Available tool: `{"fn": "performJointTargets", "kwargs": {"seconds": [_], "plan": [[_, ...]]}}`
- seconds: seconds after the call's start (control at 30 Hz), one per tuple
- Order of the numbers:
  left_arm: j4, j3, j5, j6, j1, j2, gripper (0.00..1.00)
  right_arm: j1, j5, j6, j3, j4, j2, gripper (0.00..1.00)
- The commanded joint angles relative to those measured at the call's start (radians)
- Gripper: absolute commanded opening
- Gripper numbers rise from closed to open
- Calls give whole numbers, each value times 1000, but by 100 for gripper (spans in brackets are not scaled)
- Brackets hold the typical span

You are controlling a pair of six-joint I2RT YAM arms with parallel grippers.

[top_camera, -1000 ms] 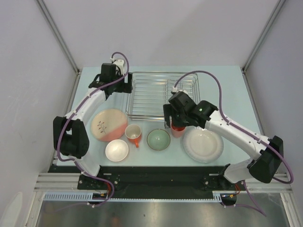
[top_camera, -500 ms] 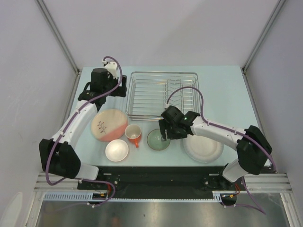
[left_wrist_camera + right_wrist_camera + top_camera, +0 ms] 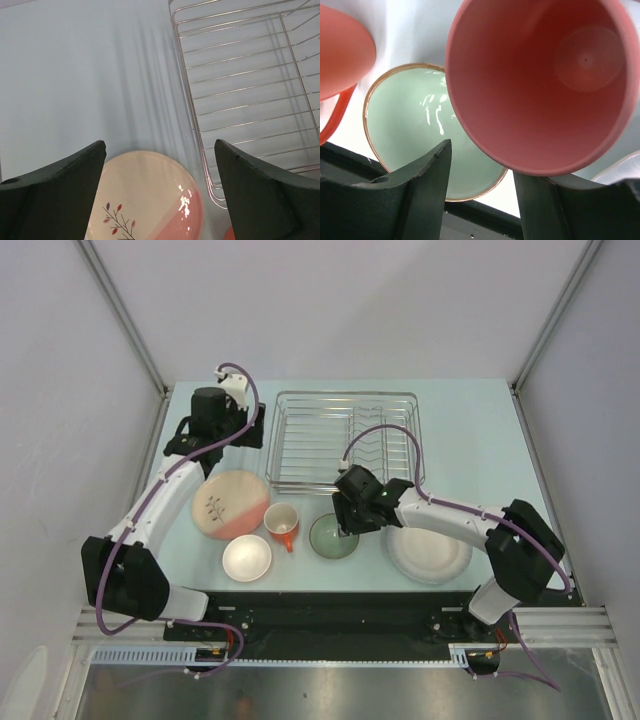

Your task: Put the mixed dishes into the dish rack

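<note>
The dish rack stands at the back middle with no dishes in it. In front of it lie a pink plate, a small white bowl, an orange-handled mug, a pale green bowl and a whitish plate. My right gripper is low over the green bowl's right edge. In the right wrist view its open jaws straddle the bowl's rim, with the pink tumbler upright close above the right finger. My left gripper hangs wide open above the pink plate's far edge.
The rack's left wall runs just right of the left gripper. The mug stands left of the green bowl. My right arm hides the tumbler from above. Grey walls close in the table on three sides.
My right gripper has come down beside the pink tumbler, at the green bowl's right rim, and its jaws have narrowed. The left arm drew back slightly, then stayed still.
</note>
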Motion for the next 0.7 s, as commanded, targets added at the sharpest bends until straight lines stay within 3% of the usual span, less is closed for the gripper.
{"fn": "performJointTargets", "kwargs": {"seconds": [0.0,0.27,0.4,0.67], "plan": [[31,4,-10,27,15,-17,95,46,37,-5,-28,-1,-15,56],[44,-2,-6,28,21,-2,95,97,86,15,-98,-14,-63,53],[46,-4,-1,31,26,-7,96,97,94,18,-113,8,-64,37],[57,-16,-3,42,38,-11,96,99,134,14,-121,29,-63,15]]}}
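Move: Around 3 cm to the right hand's left, 1 cm back and 4 cm below its fingers is the middle of the green bowl. The red cup stands close in front, about 5 cm ahead and 3 cm to the right, 1 cm below. The orange mug lies some 13 cm left and 2 cm ahead, 2 cm lower. From the left hand, the bowl is roughly 18 cm right, 20 cm back and 20 cm down. Drawing back about 4 cm towards the robot and sinking some 2 cm, the right hand brings its half-open, downward-pointing fingers astride the green bowl's right-hand rim. Then it all but stops and closes the fingers to pinch that rim, one fingertip inside the bowl and the other outside. ##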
